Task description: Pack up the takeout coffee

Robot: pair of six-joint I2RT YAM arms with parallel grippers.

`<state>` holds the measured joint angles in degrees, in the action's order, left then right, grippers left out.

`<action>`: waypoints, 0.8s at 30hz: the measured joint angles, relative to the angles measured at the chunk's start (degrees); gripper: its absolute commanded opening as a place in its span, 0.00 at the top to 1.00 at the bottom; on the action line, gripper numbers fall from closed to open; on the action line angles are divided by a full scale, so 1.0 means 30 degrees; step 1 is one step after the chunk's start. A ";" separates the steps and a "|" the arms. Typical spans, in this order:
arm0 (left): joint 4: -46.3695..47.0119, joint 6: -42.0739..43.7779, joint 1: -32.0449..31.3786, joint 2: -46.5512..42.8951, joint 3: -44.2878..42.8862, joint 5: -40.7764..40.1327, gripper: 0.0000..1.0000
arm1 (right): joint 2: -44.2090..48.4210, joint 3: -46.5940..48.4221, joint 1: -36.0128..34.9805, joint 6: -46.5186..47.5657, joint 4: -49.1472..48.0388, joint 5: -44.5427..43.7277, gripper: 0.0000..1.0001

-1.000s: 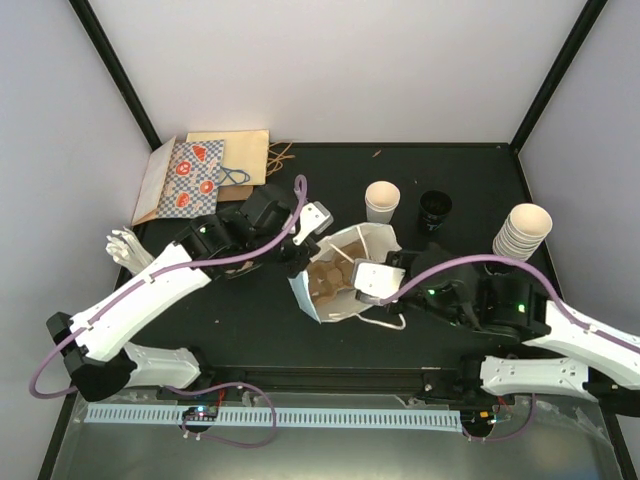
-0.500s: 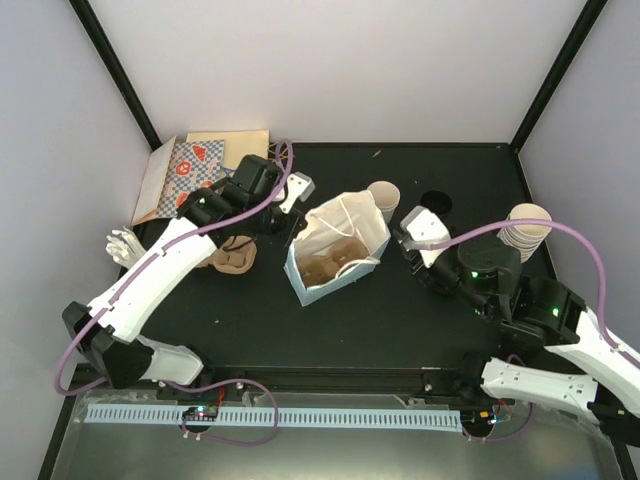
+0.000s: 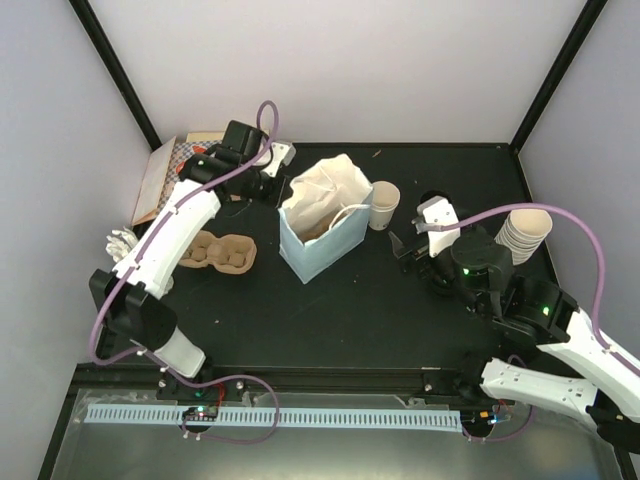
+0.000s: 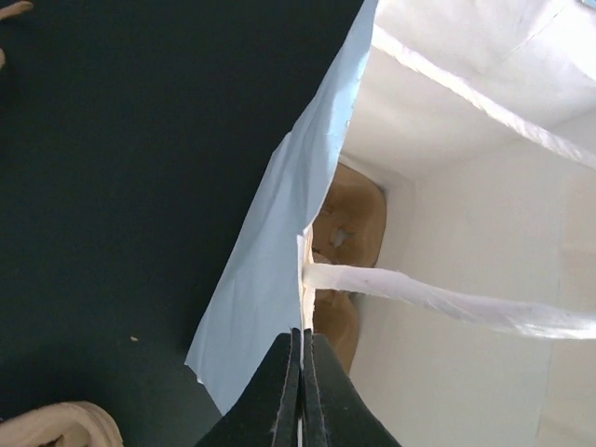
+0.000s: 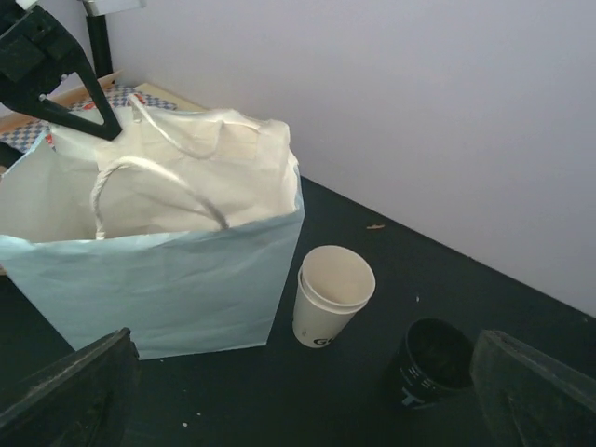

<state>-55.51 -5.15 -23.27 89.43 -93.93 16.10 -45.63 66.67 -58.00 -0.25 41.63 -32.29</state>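
Observation:
The takeout coffee is out of view. The light blue paper bag point(image 3: 318, 242) stands upright mid-table with its mouth open. My left gripper point(image 3: 284, 192) is shut on the bag's left rim point(image 4: 304, 279), just beside a white handle. A brown carrier point(image 4: 352, 223) shows inside the bag. My right gripper point(image 3: 412, 243) is open to the right of the bag, holding nothing. Ahead of it stand lidless cream paper cups point(image 5: 331, 296), nested, just right of the bag point(image 5: 168, 279). Beside them is a black cup point(image 5: 430, 358).
Another brown cup carrier point(image 3: 222, 252) lies left of the bag. A tall stack of cream cups point(image 3: 525, 232) stands at the right. Flat patterned and brown bags point(image 3: 190, 170) lie at the back left corner. White pieces point(image 3: 122, 245) sit at the left edge.
The bag stood upright with both grippers at it; now it still stands upright, shifted back-left with the left gripper. The right gripper let go, opened and drew back to the right.

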 measured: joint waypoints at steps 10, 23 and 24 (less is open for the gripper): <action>-0.0488 0.0364 0.2244 0.2157 -0.2339 0.0918 0.98 | -0.0073 -0.0546 0.0109 -0.3417 0.0947 -0.1581 0.00; -0.0532 0.0517 0.3359 0.2586 -0.3038 0.1275 0.68 | -0.2994 -0.0743 0.1603 -0.7490 0.3585 0.0219 0.00; -0.0532 0.0517 0.3366 0.2579 -0.3038 0.1290 0.63 | -0.3104 -0.0736 0.1683 -0.7686 0.3708 0.0299 0.00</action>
<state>-57.10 -3.60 -13.17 97.17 -103.04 19.97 -54.94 64.47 -52.95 -23.31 52.75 -31.40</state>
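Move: The left gripper already holds the blue bag by its left rim; the bag's middle lies about 8 cm ahead, 10 cm right and 13 cm below. The cup tray is 5 cm ahead of this hand, 17 cm left, 26 cm lower. From the open right gripper, the white cup stands some 26 cm ahead, 7 cm left, 30 cm below; the black cup 25 cm ahead, 7 cm right; the black lid 13 cm ahead, 11 cm right. Keep the left gripper shut on the bag's rim and take the bag forward and left, about 6 cm out and 5 cm over, away from the white cup; slow to a stop, then part the fingers a little to free the rim. Meanwhile lower the wide-open right gripper some 9 cm in front of the cups, tipping it down about 20 degrees and turning it a little clockwise. ##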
